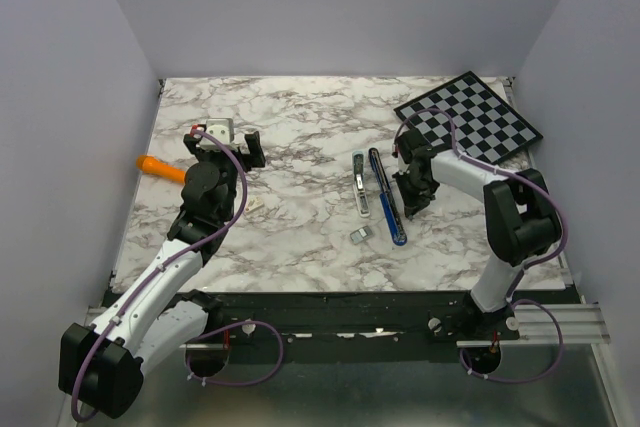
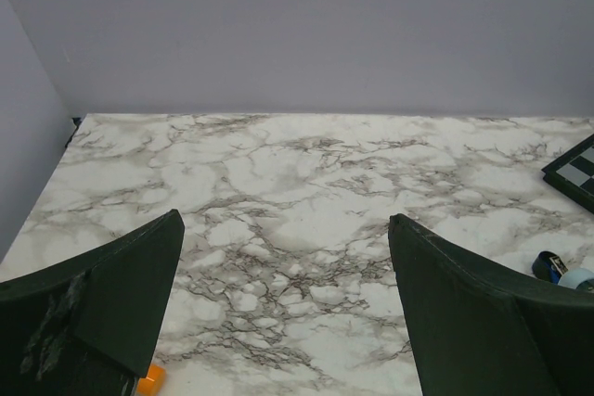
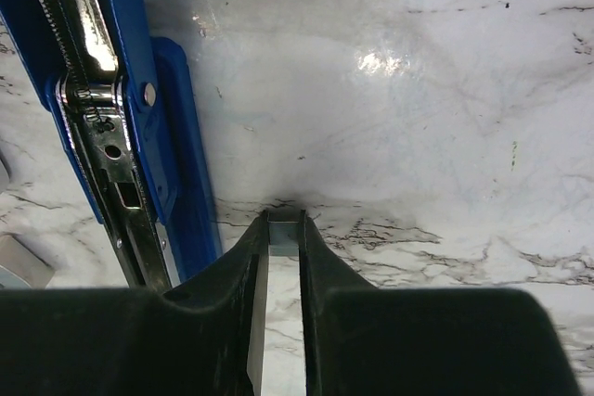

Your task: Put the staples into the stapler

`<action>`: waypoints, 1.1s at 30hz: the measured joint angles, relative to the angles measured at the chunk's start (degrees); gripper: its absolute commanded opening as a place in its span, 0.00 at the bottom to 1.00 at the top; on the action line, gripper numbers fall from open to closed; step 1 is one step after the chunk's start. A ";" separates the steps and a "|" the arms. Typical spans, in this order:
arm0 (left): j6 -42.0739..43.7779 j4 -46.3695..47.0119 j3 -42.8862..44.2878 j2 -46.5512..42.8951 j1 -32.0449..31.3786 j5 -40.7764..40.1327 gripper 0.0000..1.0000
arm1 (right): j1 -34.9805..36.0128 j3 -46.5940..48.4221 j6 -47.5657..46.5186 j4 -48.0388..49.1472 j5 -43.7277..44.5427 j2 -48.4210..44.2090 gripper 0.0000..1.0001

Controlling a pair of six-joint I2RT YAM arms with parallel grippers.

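Observation:
The stapler (image 1: 386, 197) lies open in the middle of the table, a smaller, light stapler beside it. In the right wrist view the blue base (image 3: 139, 62) and its silvery channel (image 3: 93, 108) run along the left. My right gripper (image 3: 284, 229) is down at the table just right of the stapler. Its tips are closed on a small silvery-grey block of staples (image 3: 284, 236). Another staple block (image 1: 361, 234) lies near the stapler's front end. My left gripper (image 2: 285, 220) hangs wide open over bare marble, holding nothing.
A checkerboard (image 1: 468, 117) lies at the back right. An orange pen-like stick (image 1: 160, 167) is at the left by my left gripper (image 1: 225, 147). A small whitish piece (image 1: 255, 205) lies just right of the left arm.

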 measured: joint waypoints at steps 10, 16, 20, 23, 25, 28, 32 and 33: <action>-0.02 0.00 0.00 0.02 0.00 0.09 0.99 | 0.00 -0.94 1.25 0.11 0.59 -7.32 0.22; -0.04 0.00 0.00 0.02 0.00 0.11 0.99 | 1.16 -0.90 2.89 0.42 0.63 -14.84 0.22; -0.26 0.00 0.00 0.02 0.00 0.15 0.99 | 4.15 -0.90 4.37 1.75 0.66 -17.55 0.24; -0.46 -0.02 0.00 0.02 0.00 0.20 0.99 | 7.41 -0.90 5.64 3.08 1.16 -17.99 0.24; -0.55 -0.02 0.00 0.02 0.00 0.31 0.99 | 9.46 -1.07 6.38 3.91 1.99 -17.97 0.24; -0.66 0.00 0.00 0.00 0.00 0.35 0.99 | 11.82 -1.75 7.72 5.03 3.30 -17.57 0.24; -0.66 -0.02 0.00 -0.04 0.00 0.35 0.99 | 12.28 -4.04 9.20 6.58 4.87 -16.83 0.24; -0.66 -0.02 0.00 -0.09 0.00 0.35 0.99 | 12.28 -4.61 9.55 6.78 5.29 -16.63 0.24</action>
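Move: The staples are already pinched in the right hand, just above the table. The open blue stapler they are taken to has its middle about 5 cm to the left of that hand and some 3 cm farther out, at about the same height. The small clear stapler is roughly 10 cm left and 7 cm ahead, the grey staple box about 9 cm left and 4 cm back. From the idle left hand, the blue stapler lies some 26 cm right, level in reach, 28 cm below. The staples come up off the table in the right hand's unchanged pinch, rising about 9 cm almost straight up. The right hand then swings left some 6 cm to above the blue stapler, sinking a couple of centimetres towards it at the end, while the wrist tips so the downward fingers lean forward by nearly 20 degrees. ##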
